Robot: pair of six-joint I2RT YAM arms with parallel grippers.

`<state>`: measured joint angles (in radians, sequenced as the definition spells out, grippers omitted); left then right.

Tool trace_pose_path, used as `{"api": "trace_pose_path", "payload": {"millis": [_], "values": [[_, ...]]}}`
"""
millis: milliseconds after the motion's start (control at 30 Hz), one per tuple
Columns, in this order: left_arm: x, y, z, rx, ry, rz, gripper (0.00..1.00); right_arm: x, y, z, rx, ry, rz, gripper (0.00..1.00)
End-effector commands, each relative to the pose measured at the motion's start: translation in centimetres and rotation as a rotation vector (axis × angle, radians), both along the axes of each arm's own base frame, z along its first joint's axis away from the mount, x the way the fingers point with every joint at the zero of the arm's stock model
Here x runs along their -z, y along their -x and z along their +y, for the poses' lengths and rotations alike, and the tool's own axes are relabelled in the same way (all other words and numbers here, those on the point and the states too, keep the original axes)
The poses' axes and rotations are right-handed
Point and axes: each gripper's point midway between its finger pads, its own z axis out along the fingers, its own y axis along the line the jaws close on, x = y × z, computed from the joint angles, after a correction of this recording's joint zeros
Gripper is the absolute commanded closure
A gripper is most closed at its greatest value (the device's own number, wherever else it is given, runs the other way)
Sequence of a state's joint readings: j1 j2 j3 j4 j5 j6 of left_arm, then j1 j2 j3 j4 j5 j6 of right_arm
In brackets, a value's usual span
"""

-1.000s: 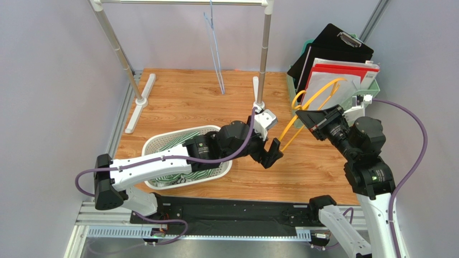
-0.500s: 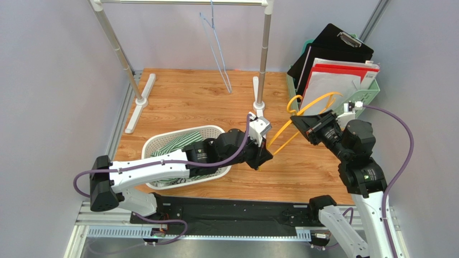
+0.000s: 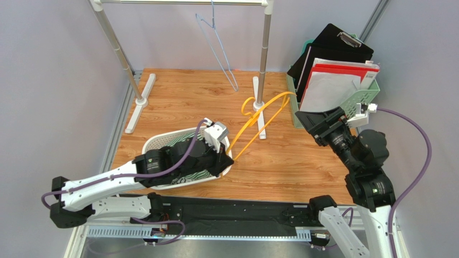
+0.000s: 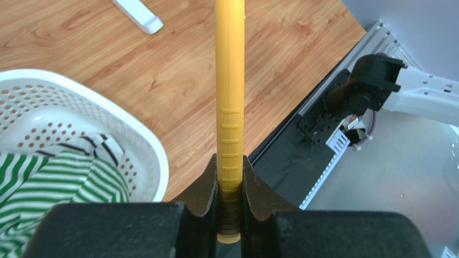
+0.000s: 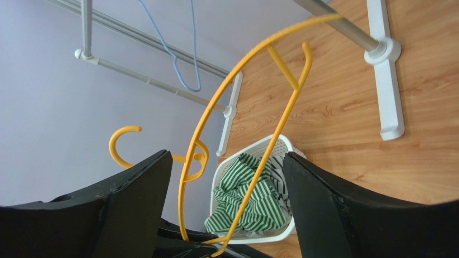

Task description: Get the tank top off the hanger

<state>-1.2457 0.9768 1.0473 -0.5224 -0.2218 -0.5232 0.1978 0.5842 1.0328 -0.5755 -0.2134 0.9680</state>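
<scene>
The green-and-white striped tank top (image 3: pixel 186 177) lies crumpled in a white basket (image 3: pixel 156 141); it also shows in the left wrist view (image 4: pixel 54 188) and right wrist view (image 5: pixel 253 201). My left gripper (image 3: pixel 225 158) is shut on the end of a bare yellow hanger (image 3: pixel 258 115), which slants up and right over the table. In the left wrist view the hanger bar (image 4: pixel 230 80) is pinched between the fingers. My right gripper (image 3: pixel 315 124) is open and empty, away from the hanger at the right. The hanger (image 5: pixel 242 123) fills the right wrist view.
A garment rack (image 3: pixel 262 54) stands at the back with a thin blue hanger (image 3: pixel 218 45) on its bar. A green file holder (image 3: pixel 353 99) with a clipboard and papers stands at the right. The rack's white foot (image 3: pixel 258 105) lies near the yellow hanger.
My left arm has pulled back left toward the basket, carrying the yellow hanger with it. My right gripper has let go of the hanger and drawn back right. The blue hanger swung.
</scene>
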Motion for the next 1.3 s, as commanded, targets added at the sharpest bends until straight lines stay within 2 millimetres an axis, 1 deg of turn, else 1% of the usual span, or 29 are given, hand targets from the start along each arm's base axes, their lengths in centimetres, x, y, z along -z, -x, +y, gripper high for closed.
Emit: {"api": "trace_pose_path", "payload": {"millis": [0,133,167,233,267,300,400,433,500,600,633,667,700,733,767,800,833,867,900,967,1000,1033,1067,1100,1133,1167,1200,1233,1267], "values": [[0.7,1.6,2.9,0.036,-0.034,0.024,1.00,-4.9,1.7,-1.7,0.063,0.075,-0.209,0.18],[2.5,3.5,3.9,0.083,-0.055,0.104,1.00,-5.1,1.8,-1.8,0.068,0.089,-0.219,0.18],[2.5,3.9,4.1,0.095,-0.044,0.117,1.00,-4.9,1.6,-1.8,0.066,0.090,-0.215,0.18],[3.8,4.3,4.5,0.085,-0.049,0.152,1.00,-4.8,1.5,-1.7,0.063,0.090,-0.215,0.18],[4.0,4.2,4.9,0.069,-0.043,0.166,1.00,-4.9,1.5,-1.7,0.062,0.089,-0.217,0.18],[4.7,4.2,5.1,0.043,-0.044,0.202,1.00,-4.8,1.4,-1.7,0.062,0.088,-0.215,0.19],[5.2,2.9,6.5,-0.077,-0.009,0.269,1.00,-4.9,1.3,-1.5,0.053,0.089,-0.216,0.19],[5.1,2.0,7.0,-0.126,0.011,0.278,1.00,-5.0,1.3,-1.5,0.051,0.088,-0.215,0.19],[4.0,1.3,7.5,-0.177,0.067,0.282,1.00,-4.9,1.3,-1.4,0.050,0.089,-0.216,0.19],[1.7,-0.6,8.6,-0.300,0.168,0.276,1.00,-4.7,1.2,-1.4,0.049,0.088,-0.209,0.19],[1.8,-1.7,9.6,-0.381,0.171,0.287,1.00,-4.6,1.2,-1.4,0.049,0.088,-0.206,0.19],[1.7,-2.2,10.2,-0.459,0.200,0.337,1.00,-4.6,1.2,-1.4,0.047,0.088,-0.206,0.19],[0.9,-2.8,11.0,-0.527,0.224,0.355,1.00,-4.7,1.2,-1.4,0.048,0.089,-0.208,0.19],[1.8,-3.7,12.8,-0.642,0.189,0.380,1.00,-4.7,1.3,-1.4,0.048,0.089,-0.208,0.19],[1.5,-4.1,13.5,-0.694,0.198,0.389,1.00,-4.8,1.4,-1.4,0.048,0.089,-0.211,0.19],[0.1,-4.5,14.1,-0.723,0.218,0.372,1.00,-4.9,1.5,-1.5,0.051,0.090,-0.214,0.19],[0.2,-5.2,15.3,-0.791,0.189,0.369,1.00,-5.0,1.5,-1.5,0.053,0.091,-0.216,0.19],[-0.3,-5.6,15.9,-0.816,0.185,0.358,1.00,-5.0,1.6,-1.6,0.053,0.091,-0.216,0.19],[-2.2,-6.0,16.3,-0.829,0.210,0.333,1.00,-5.1,1.7,-1.5,0.051,0.090,-0.219,0.19],[-3.0,-7.1,17.6,-0.891,0.169,0.306,1.00,-5.1,1.7,-1.6,0.054,0.087,-0.218,0.19],[-4.7,-7.6,18.8,-0.936,0.182,0.276,1.00,-5.2,1.9,-1.6,0.055,0.085,-0.221,0.19],[-5.0,-8.4,19.1,-0.944,0.136,0.256,1.00,-5.3,1.9,-1.6,0.052,0.086,-0.223,0.19],[-7.0,-8.8,19.5,-0.951,0.157,0.216,1.00,-5.3,2.0,-1.6,0.053,0.085,-0.219,0.19],[-7.2,-9.9,20.1,-0.982,0.122,0.202,1.00,-5.5,2.3,-1.7,0.055,0.086,-0.226,0.19],[-7.9,-10.4,20.5,-0.956,0.074,0.150,1.00,-5.7,2.4,-1.8,0.057,0.089,-0.232,0.19],[-9.9,-10.9,21.0,-0.966,0.088,0.109,1.00,-5.6,2.5,-1.8,0.058,0.091,-0.229,0.19],[-9.7,-11.8,22.2,-1.026,0.029,0.105,1.00,-5.9,2.6,-1.9,0.061,0.093,-0.235,0.19],[-10.5,-12.2,22.7,-1.004,-0.025,0.050,1.00,-5.9,2.7,-1.9,0.062,0.097,-0.238,0.19],[-12.0,-12.6,22.8,-0.988,-0.027,0.000,1.00,-6.0,2.9,-2.0,0.063,0.099,-0.240,0.19]]}}
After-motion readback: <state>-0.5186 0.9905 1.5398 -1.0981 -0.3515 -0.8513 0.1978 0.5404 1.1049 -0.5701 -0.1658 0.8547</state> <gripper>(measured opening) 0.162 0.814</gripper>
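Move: The left hand, gripping the yellow hanger by its near end, is headed for the left part of the rack's rail, roughly 37 cm ahead, 23 cm left and 30 cm above. The left post stands about 12 cm farther left than that spot; the blue hanger hangs about 37 cm ahead of the hand, level sideways and some 18 cm higher, while the basket lies 12 cm ahead, 13 cm left and 24 cm below. From the empty right hand the rail spot is about 28 cm ahead, 50 cm left and 20 cm up. Keeping its fingers shut on the yellow hanger, the left hand sweeps about 20 cm left in all, first dipping some 6 cm and easing slightly back, then swinging forward and climbing about 15 cm towards the left part of the rail while the wrist turns some 55 degrees counter-clockwise and tips down a little. The open right hand backs off a touch and rises about 4 cm early on, its fingers tilting up some 10 degrees, then stays there, touching nothing. ##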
